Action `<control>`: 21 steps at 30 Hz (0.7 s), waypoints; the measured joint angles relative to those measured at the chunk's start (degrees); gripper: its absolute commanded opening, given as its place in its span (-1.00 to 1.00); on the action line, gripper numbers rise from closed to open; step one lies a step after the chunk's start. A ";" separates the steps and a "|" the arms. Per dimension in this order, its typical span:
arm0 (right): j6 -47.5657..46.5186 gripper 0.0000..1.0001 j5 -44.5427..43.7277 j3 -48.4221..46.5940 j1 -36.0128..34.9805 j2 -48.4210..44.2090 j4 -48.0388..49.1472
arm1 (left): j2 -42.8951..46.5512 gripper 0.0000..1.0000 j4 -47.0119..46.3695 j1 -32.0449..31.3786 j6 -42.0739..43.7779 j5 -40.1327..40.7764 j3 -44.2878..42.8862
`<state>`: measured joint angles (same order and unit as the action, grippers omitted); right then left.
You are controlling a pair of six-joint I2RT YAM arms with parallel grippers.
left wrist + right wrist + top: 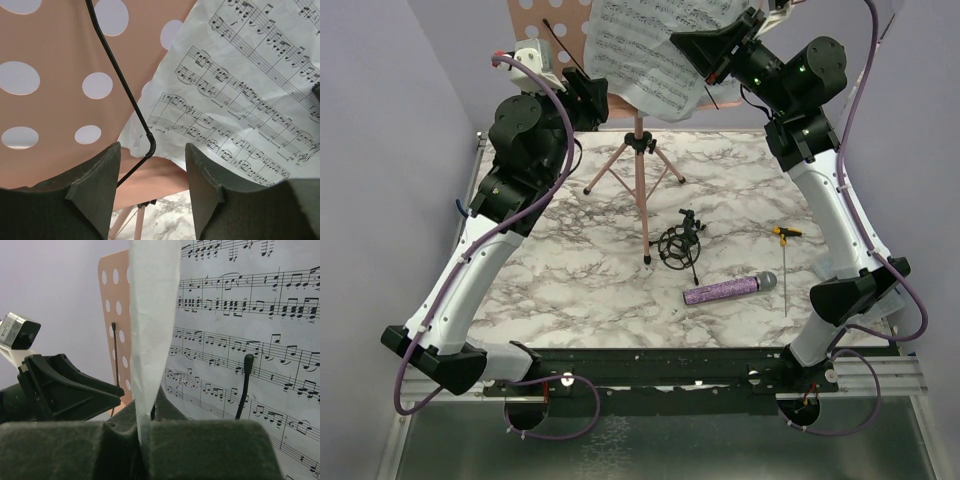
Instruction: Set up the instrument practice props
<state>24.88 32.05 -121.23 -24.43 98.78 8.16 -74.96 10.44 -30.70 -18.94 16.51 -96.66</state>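
The pink perforated music stand (638, 165) rises on its tripod at the back of the marble table, its desk (50, 120) close in front of my left gripper. White sheet-music pages (645, 55) lean across the desk. My right gripper (692, 45) is shut on a folded edge of the pages (150, 340), pinched between its jaws (145, 432). My left gripper (152, 167) is open and holds nothing; the stand's black wire page-holder (127, 95) crosses just ahead of its fingers. The glittery purple microphone (725, 290) and the small black shock-mount (680, 245) lie on the table.
A yellow-handled screwdriver (786, 250) lies at the table's right, near the right arm. A second black page-holder (244, 385) rests against the sheet. Purple walls close the back and both sides. The stand's legs (620, 165) spread behind the shock-mount.
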 measured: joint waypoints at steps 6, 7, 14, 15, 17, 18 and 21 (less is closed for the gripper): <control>0.15 -0.99 0.28 0.92 0.00 0.00 0.22 | -1.31 -0.27 -0.09 0.00 -0.48 0.07 -1.38; 0.15 -0.99 0.31 0.98 0.00 0.00 0.26 | -1.31 -0.33 -0.07 0.00 -0.59 0.07 -1.40; 0.15 -0.99 0.42 0.98 0.00 0.00 0.44 | -1.66 -0.90 -0.09 0.24 -0.76 0.09 -1.97; 0.15 -0.99 0.42 0.98 0.00 0.00 0.46 | -1.66 -0.96 -0.11 0.24 -0.79 0.07 -2.01; 0.15 -0.99 0.42 0.98 0.00 0.00 0.61 | -1.66 -1.00 -0.22 0.26 -0.70 0.04 -2.03; 0.15 -0.99 0.42 0.98 0.00 0.00 0.72 | -1.66 -1.00 -0.31 0.26 -0.68 0.00 -2.03; 0.17 -0.99 0.42 0.98 0.00 0.00 0.85 | -1.66 -1.00 -0.42 0.26 -0.55 -0.07 -2.03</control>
<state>25.06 32.47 -120.25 -24.43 98.78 9.02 -76.62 10.02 -30.44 -19.49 16.45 -98.70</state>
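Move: The bend of the black holder arm on the music stand's left side lies between the left hand's open fingertips, about 1 cm ahead at the same height. The middle of the slanted sheet music is some 13 cm right of this hand, 4 cm ahead and 8 cm up. For the right hand, still pinching that sheet, the bend is about 17 cm left, 1 cm ahead and 8 cm below. Easing about 1 cm forward and up, the left fingers close around the holder arm's bend and pinch it. ##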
